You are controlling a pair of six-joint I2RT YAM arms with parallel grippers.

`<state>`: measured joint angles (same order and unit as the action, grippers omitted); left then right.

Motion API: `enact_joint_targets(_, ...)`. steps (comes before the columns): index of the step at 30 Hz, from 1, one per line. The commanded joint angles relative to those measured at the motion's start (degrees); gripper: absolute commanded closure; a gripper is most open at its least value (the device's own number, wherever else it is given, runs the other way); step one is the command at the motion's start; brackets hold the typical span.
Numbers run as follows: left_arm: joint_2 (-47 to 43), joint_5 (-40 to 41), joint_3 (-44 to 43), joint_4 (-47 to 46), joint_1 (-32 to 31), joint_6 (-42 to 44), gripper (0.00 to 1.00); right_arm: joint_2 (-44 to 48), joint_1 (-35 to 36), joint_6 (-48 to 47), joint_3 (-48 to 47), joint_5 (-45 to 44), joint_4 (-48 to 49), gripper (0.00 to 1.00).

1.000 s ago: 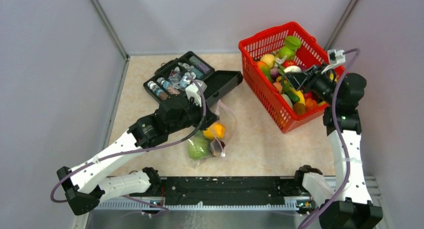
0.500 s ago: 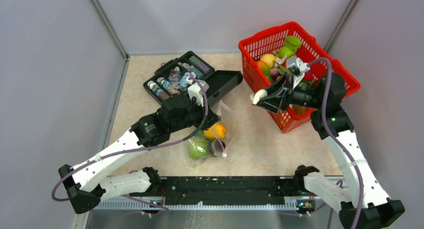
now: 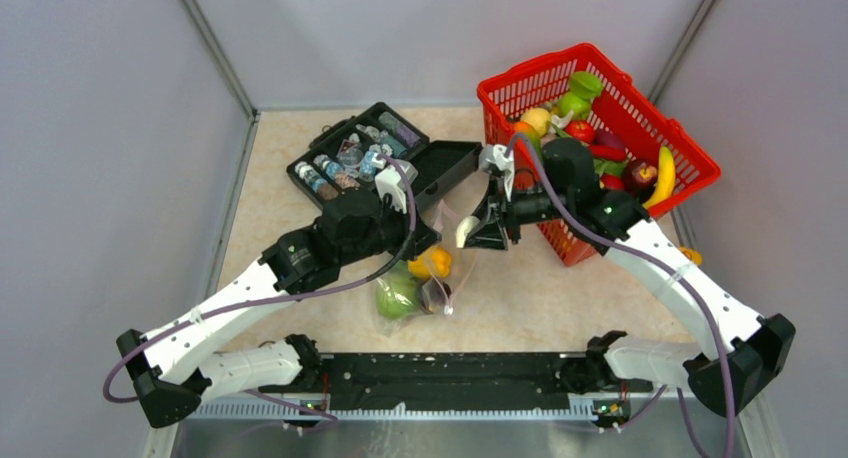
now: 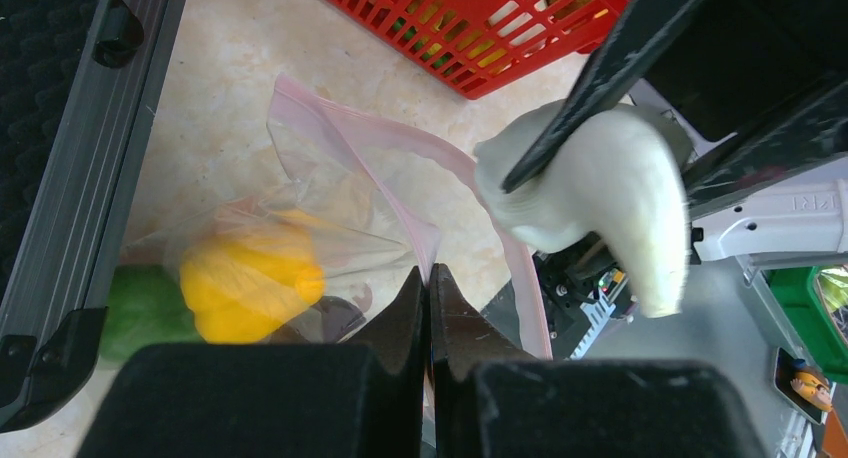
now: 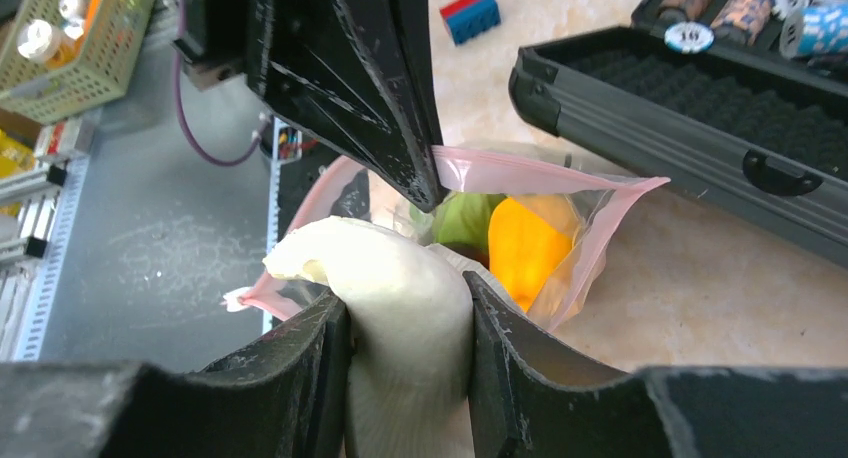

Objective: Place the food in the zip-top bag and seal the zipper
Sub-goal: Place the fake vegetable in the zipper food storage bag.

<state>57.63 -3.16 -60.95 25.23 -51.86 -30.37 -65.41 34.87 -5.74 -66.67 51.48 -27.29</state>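
Observation:
The clear zip-top bag [image 3: 440, 278] lies on the table with a yellow pepper [image 3: 432, 263], a green apple [image 3: 396, 298] and a dark purple fruit [image 3: 436, 294] inside. My left gripper [image 3: 432, 238] is shut on the bag's pinkish zipper [image 4: 400, 153] and holds the mouth up and open. My right gripper [image 3: 480, 228] is shut on a white garlic bulb just above the bag's mouth. In the right wrist view the garlic bulb sits between my jaws, with the zipper [image 5: 530, 173] and pepper [image 5: 525, 243] beyond it.
The red basket [image 3: 530, 78] with several toy foods stands at the back right. An open black case [image 3: 445, 168] holding small bottles lies at the back left, close to the bag. A small blue-red block [image 5: 468, 13] lies on the table.
My right arm has swung left from the basket to the bag's mouth, carrying the white garlic bulb. My left gripper has stayed on the zipper.

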Motion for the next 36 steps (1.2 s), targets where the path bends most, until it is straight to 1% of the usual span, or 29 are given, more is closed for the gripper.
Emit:
enact_joint_targets(1, -1.3, 0.2, -1.1, -2.5, -0.1, -0.7, 1.0, -3.1, 3.4, -5.8, -5.0, -2.3, -3.0, 0.91)
enact_joint_targets(5, -1.3, 0.4, -1.4, -2.5, -0.1, -0.5, 1.0, -5.7, 6.5, -8.1, -6.0, -6.5, -5.5, 0.9)
enact_joint_targets(8, -1.4, 0.8, -1.2, -2.4, -0.1, -0.3, 1.0, -7.7, 7.3, -8.4, -7.1, -7.4, -6.7, 0.9)
enact_joint_targets(13, -1.6, 1.0, -1.1, -2.1, -0.1, -0.3, 1.0, -8.9, 7.9, -8.4, -7.8, -12.1, -7.6, 0.86)
enact_joint_targets(14, -1.6, 1.1, -1.0, -2.2, -0.1, -0.3, 1.0, -9.0, 7.9, -8.4, -7.7, -13.0, -7.8, 0.83)
enact_joint_targets(16, -1.7, 1.1, -0.9, -2.2, -0.1, -0.3, 1.0, -9.1, 7.9, -8.3, -7.7, -14.3, -8.1, 0.75)
enact_joint_targets(18, -1.8, 1.3, -0.9, -2.2, -0.1, -0.4, 1.0, -9.5, 7.9, -8.6, -8.1, -14.6, -9.0, 0.69)
enact_joint_targets(22, -1.8, 1.2, -1.0, -2.2, -0.1, -0.4, 1.0, -9.6, 7.9, -8.6, -8.5, -15.2, -9.5, 0.44)
enact_joint_targets(25, -1.7, 1.2, -1.0, -2.2, -0.1, -0.4, 1.0, -9.0, 7.9, -8.5, -8.5, -14.6, -8.8, 0.33)
enact_joint_targets(31, -1.6, 1.1, -1.0, -2.1, -0.1, -0.4, 1.0, -5.2, 7.9, -8.4, -6.9, -13.7, -5.1, 0.31)
enact_joint_targets(36, -1.9, 1.4, -1.0, -2.2, -0.1, -0.6, 1.0, 1.1, 7.9, -8.7, -3.2, -11.4, 0.4, 0.32)
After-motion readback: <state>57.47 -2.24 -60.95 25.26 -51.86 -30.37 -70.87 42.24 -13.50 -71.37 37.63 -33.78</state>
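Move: The white fake vegetable is already in my right fingers; the zip-top bag's open mouth lies about 4 cm to their left, 4 cm back and 5 cm below. Inside the bag, the yellow pepper is some 7 cm left, 5 cm back and 11 cm down from my right hand, and the dark eggplant 6 cm left and 11 cm back, just as low. From my left hand, already pinching the rim, the mouth is around 3 cm right, 4 cm back and 3 cm below. I lower my right hand nearly 6 cm with a short shift left, tipping the fingers down about 15 degrees, to bring the white vegetable into the bag's mouth. There I spread my fingers, let go of it, and lift about 3 cm back up; my left hand stays put, keeping its pinch on the rim. ##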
